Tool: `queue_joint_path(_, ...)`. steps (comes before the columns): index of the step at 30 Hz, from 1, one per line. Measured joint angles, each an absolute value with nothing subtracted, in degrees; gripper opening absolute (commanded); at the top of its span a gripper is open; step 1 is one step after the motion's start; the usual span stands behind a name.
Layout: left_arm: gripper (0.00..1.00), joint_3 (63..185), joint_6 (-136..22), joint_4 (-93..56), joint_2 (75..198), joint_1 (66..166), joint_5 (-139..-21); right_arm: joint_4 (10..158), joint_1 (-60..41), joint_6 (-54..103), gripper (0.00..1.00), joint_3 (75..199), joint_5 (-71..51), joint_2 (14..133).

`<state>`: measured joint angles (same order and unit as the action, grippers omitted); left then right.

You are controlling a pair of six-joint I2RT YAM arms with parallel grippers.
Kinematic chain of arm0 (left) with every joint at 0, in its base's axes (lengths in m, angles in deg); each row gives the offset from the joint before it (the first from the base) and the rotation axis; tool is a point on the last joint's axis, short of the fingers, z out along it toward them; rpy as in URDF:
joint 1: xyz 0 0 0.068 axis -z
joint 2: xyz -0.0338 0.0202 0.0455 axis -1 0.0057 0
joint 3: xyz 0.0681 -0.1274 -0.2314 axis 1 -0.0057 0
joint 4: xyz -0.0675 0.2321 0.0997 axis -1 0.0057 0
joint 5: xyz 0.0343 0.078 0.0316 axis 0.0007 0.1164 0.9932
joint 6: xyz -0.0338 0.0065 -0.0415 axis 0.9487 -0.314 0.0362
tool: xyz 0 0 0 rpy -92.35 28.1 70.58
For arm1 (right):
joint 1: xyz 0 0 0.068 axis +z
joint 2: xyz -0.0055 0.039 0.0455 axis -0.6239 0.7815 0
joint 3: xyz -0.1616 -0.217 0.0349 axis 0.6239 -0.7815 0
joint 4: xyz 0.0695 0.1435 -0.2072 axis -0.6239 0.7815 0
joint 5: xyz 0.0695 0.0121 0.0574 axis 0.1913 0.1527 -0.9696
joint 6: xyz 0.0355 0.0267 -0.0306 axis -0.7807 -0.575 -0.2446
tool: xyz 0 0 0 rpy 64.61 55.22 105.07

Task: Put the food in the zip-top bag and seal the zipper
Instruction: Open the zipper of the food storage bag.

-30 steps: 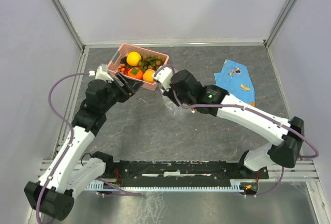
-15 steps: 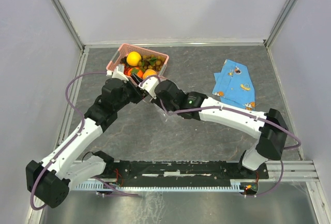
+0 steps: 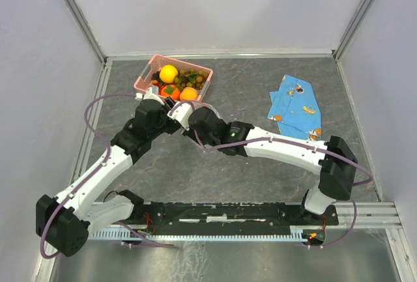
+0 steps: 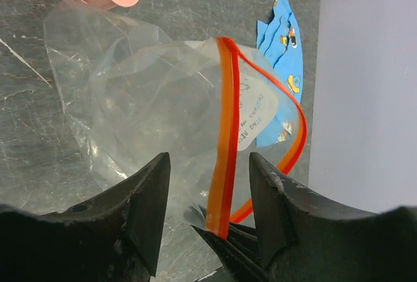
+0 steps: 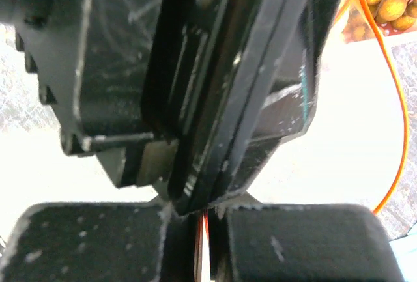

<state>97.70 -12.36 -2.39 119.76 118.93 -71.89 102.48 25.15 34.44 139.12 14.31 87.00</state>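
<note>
The clear zip-top bag (image 4: 143, 93) hangs with its mouth open, its red zipper (image 4: 228, 119) curving round the opening. My right gripper (image 5: 203, 230) is shut on one end of that red strip, its dark tips (image 4: 228, 246) showing low in the left wrist view. My left gripper (image 4: 210, 161) is open, one finger on each side of the strip without touching it. From above, the left gripper (image 3: 171, 107) and the right gripper (image 3: 186, 109) meet just in front of the basket. The food, a lemon (image 3: 169, 72), an orange fruit (image 3: 189, 93) and grapes (image 3: 195, 77), lies in the basket.
The pink lattice basket (image 3: 144, 73) stands at the back left, close behind both grippers. A blue printed cloth (image 3: 296, 106) lies at the right. Grey walls and a metal rail border the dark table on three sides.
Both grippers have drawn together in front of the basket, the right one moving left and nearer. The left jaws have narrowed around the red strip.
</note>
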Motion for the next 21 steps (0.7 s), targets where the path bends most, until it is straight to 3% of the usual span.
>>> queue_joint_path(5,0.35,97.7,-12.69,-1.91,121.0,119.06,-72.04,100.6,25.12,34.46,0.1,139.03,14.44,87.0)
queue_joint_path(8,0.17,97.7,-13.6,-1.82,121.33,119.06,-72.02,100.31,25.04,34.44,0.17,138.92,14.4,87.0)
queue_joint_path(11,0.05,97.59,-14.83,-1.73,120.78,119.06,-71.85,100.51,25.04,34.37,0.29,138.9,13.96,86.97)
queue_joint_path(17,0.03,97.13,-17.56,-0.82,118.14,119.06,-70.34,105.47,25.04,32.84,0.47,138.96,11.21,85.55)
queue_joint_path(21,0.03,97.11,-19.29,0.06,117.24,119.06,-69.35,110.76,25.04,31.31,0.52,140.17,10.18,82.19)
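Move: The orange zipper edge runs between the left hand's open fingers, about 1 cm below its hand point. The same zipper's end is already held in the right hand's shut pads. From the left hand, the clear bag hangs some 4 cm ahead, 6 cm right and 8 cm below; the basket lies about 21 cm ahead, 11 cm left, and its front orange 18 cm ahead, 4 cm left, both roughly 16 cm down. Sinking about 1 cm, the left hand shuts its fingers and pinches one lip of the zipper, then eases left and slightly up with it, rolling a little. The right hand waits nearly still until that grip closes, opens to about half and lets go, then draws some 3 cm back, with a lesser shift right and up, away from the left hand. ##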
